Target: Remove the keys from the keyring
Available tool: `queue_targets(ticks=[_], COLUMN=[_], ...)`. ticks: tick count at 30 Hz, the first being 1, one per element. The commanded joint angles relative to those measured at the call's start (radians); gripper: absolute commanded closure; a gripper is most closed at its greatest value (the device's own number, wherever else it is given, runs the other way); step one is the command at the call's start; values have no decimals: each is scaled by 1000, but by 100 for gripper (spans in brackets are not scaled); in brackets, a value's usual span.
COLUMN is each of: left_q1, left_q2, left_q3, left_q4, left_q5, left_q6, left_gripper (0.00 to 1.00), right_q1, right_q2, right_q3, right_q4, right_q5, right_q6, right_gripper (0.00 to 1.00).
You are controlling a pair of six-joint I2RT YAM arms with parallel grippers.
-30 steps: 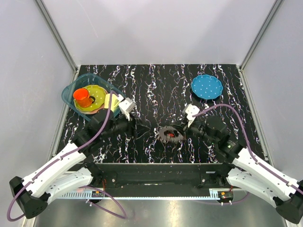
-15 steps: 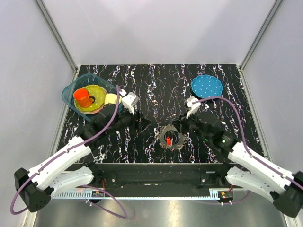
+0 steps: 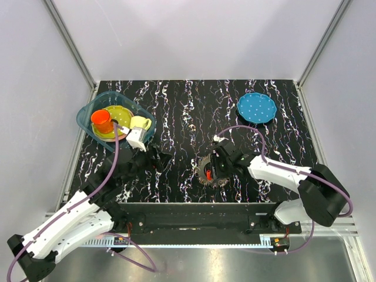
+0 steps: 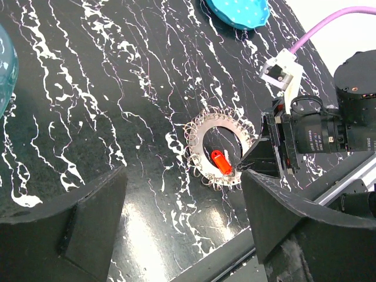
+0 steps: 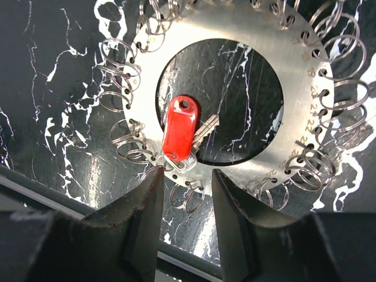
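The keyring (image 3: 204,166) is a flat metal disc with a wide hole and many small split rings round its rim (image 5: 294,76), lying flat on the black marbled table (image 4: 202,132). A single key with a red tag (image 5: 181,129) lies in the hole, hooked to a rim ring at the near edge (image 4: 221,162) (image 3: 208,174). My right gripper (image 5: 186,179) stands open just off that near rim, its jaws either side of a loose split ring, gripping nothing (image 3: 218,167). My left gripper (image 4: 185,176) is wide open and empty, left of the keyring (image 3: 161,158).
A blue dotted plate (image 3: 257,107) sits at the back right (image 4: 238,12). A clear blue bin (image 3: 88,111) at the back left holds an orange cup (image 3: 101,120) and a yellow-green plate. The table's front rail (image 3: 194,211) runs just in front of the keyring.
The keyring, tilted up between both grippers a second ago, now lies flat. Both grippers have opened wider. The left one has drawn back to the left; the right arm has swung round.
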Motion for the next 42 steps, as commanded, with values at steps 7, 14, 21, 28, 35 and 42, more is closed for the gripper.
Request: queue_targets(ticks=[7, 14, 21, 28, 35, 42], left_q1=[4, 4, 5, 4, 4, 4], left_q2=[-14, -9, -22, -11, -11, 21], left_q3=[-24, -21, -32, -49, -75, -102], left_q4=[-2, -5, -2, 16, 52, 128], left_q5=[-49, -45, -43, -17, 8, 54], left_q6=[-72, -72, -86, -105, -108, -108], left_gripper=[19, 20, 20, 21, 23, 24], right_q1=[2, 5, 26, 54, 63, 63], right_q2=[1, -1, 28, 86, 41, -105], right_q3=[7, 4, -20, -19, 21, 21], right_q4=[-53, -122, -72, -35, -87, -52], right_q5=[12, 37, 20, 20, 44, 52], right_q6=[201, 237, 263, 283, 257, 191], right_gripper=[60, 62, 65, 68, 100, 100])
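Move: The empty right hand goes for a small ring on the near edge of the keyring's metal disc, about 3 cm back of it, level sideways and 3 cm below. The key with the red tag lies some 3 cm farther out than that ring and 2 cm to its left; another pair of small rings hangs about 2 cm farther out than it and 4 cm to its right. From the left hand the target ring is roughly 14 cm to the right, 3 cm back and 20 cm below. The right fingers shut on the small ring beside the red-tagged key and pinch it at the disc's near edge. To reach it, the hand draws back and sinks about 3 cm each way, turning some 10 degrees clockwise, then lifts about 2 cm with the grip kept. The open left hand sinks about 4 cm and tips slightly down. ##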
